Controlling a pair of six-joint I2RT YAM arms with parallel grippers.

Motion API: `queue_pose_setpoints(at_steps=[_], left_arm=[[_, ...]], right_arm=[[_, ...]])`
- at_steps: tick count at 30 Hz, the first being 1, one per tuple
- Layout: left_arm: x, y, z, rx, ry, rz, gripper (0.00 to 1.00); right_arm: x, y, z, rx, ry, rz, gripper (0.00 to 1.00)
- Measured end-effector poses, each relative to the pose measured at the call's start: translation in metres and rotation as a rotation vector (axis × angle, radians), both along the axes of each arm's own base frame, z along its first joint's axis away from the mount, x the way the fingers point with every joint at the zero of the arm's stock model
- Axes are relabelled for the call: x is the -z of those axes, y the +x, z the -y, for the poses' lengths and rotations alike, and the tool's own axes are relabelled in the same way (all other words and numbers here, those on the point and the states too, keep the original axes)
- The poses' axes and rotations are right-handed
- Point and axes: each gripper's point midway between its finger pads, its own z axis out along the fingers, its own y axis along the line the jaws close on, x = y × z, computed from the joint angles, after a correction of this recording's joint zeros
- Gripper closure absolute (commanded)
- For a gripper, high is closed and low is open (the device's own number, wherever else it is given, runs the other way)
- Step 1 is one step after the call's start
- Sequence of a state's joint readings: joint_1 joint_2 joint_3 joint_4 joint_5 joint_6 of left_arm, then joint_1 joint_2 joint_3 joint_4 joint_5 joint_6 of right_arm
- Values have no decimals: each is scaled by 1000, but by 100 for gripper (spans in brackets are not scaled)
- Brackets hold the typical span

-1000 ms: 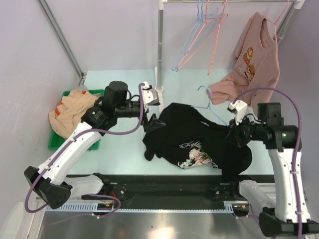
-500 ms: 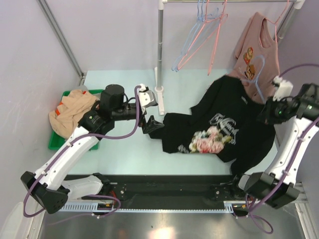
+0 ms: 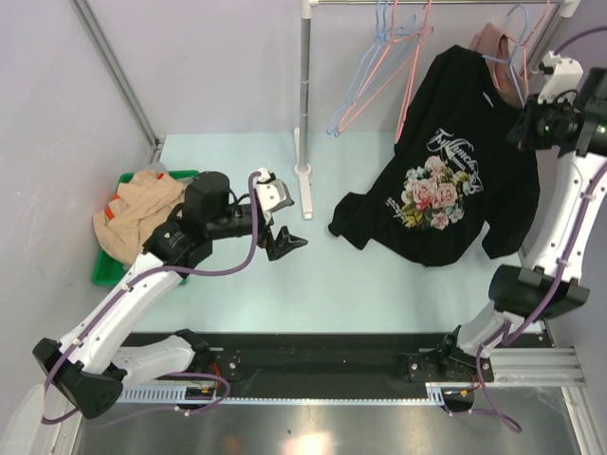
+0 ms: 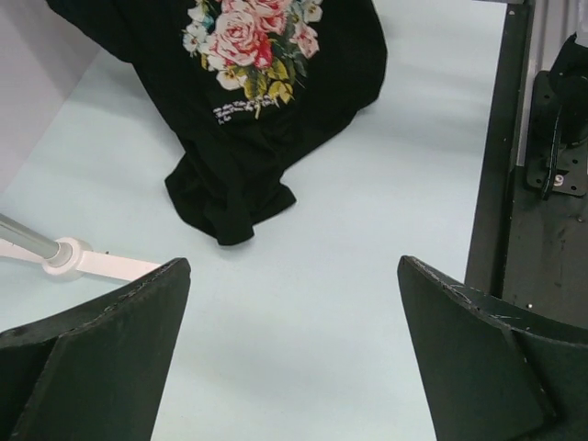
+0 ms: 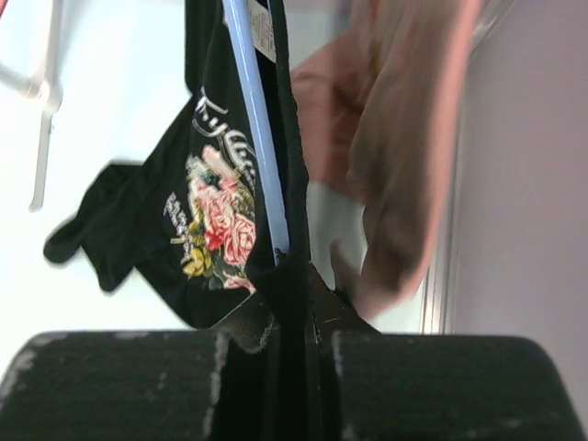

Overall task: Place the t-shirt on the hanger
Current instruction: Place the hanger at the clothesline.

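The black t-shirt (image 3: pixel 446 180) with the rose print hangs lifted at the back right, and its lower sleeve trails on the table (image 3: pixel 351 275). The light-blue hanger (image 3: pixel 513 57) runs through its neck, hook up near the rail. My right gripper (image 3: pixel 524 125) is shut on the shirt's shoulder and the hanger wire. The right wrist view shows its jaws (image 5: pixel 294 276) closed on black fabric and the blue wire (image 5: pixel 257 138). My left gripper (image 3: pixel 285 242) is open and empty above the table, left of the shirt. The shirt's hem (image 4: pixel 230 197) lies beyond that gripper (image 4: pixel 292 266).
A rack pole (image 3: pixel 304 95) stands on a white foot (image 4: pixel 73 257) at the back centre. Pink and blue hangers (image 3: pixel 379 66) hang from the rail. A dusty-pink shirt (image 3: pixel 493 43) hangs behind the black one. A green bin (image 3: pixel 109 265) holds a tan garment (image 3: pixel 137 209) at the left.
My right arm has swung up and back to the right, lifting the t-shirt and hanger off the table toward the rail. The shirt has drawn away from my left gripper, which has drawn back slightly.
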State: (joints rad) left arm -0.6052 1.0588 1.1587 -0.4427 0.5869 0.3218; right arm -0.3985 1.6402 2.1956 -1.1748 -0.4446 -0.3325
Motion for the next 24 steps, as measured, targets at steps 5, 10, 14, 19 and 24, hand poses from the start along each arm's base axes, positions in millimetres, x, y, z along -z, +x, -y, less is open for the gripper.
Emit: queue_pose_setpoints(at_steps=[5,10,14,19,24], left_arm=[[3,-7,-7,-8,-7,15,0],[9,-9,-10,-17,0,11,0],[17,-8,-13,-34,13,2,0],[26,-11,-17,-47,19,-10,0],[26,-13,-23,-64,17,-3,0]], right_arm=[[-7,41,11,56,3,34,100],[-13,58,5,76,-5,66,100],[-20,70,-6,67,-16,101,100],[-15,91,-9,70,-33,113,100],[6,106,0,100,-34,77,100]])
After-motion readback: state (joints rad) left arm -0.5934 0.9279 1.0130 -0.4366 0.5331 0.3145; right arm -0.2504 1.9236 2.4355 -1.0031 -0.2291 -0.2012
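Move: The right gripper already holds the blue hanger's lower right corner with the black t-shirt on it. The clothesline rod runs about 18 cm ahead and 15 cm above; the hanging pink t-shirt's middle is some 14 cm ahead, 2 cm right and 6 cm below. The cluster of empty hangers is about 20 cm left, 18 cm ahead and 5 cm up. From the left hand the rod spot is roughly 35 cm ahead, 42 cm right and 22 cm up. Keep the right gripper shut on the hanger corner and shirt, and carry them forward about 10 cm towards the clothesline and the pink t-shirt, quickly at first. Let the hand climb some 2 cm on the way, then ease down again to about its starting height. Draw the open, empty left gripper down and to its left by 3 to 4 cm. ##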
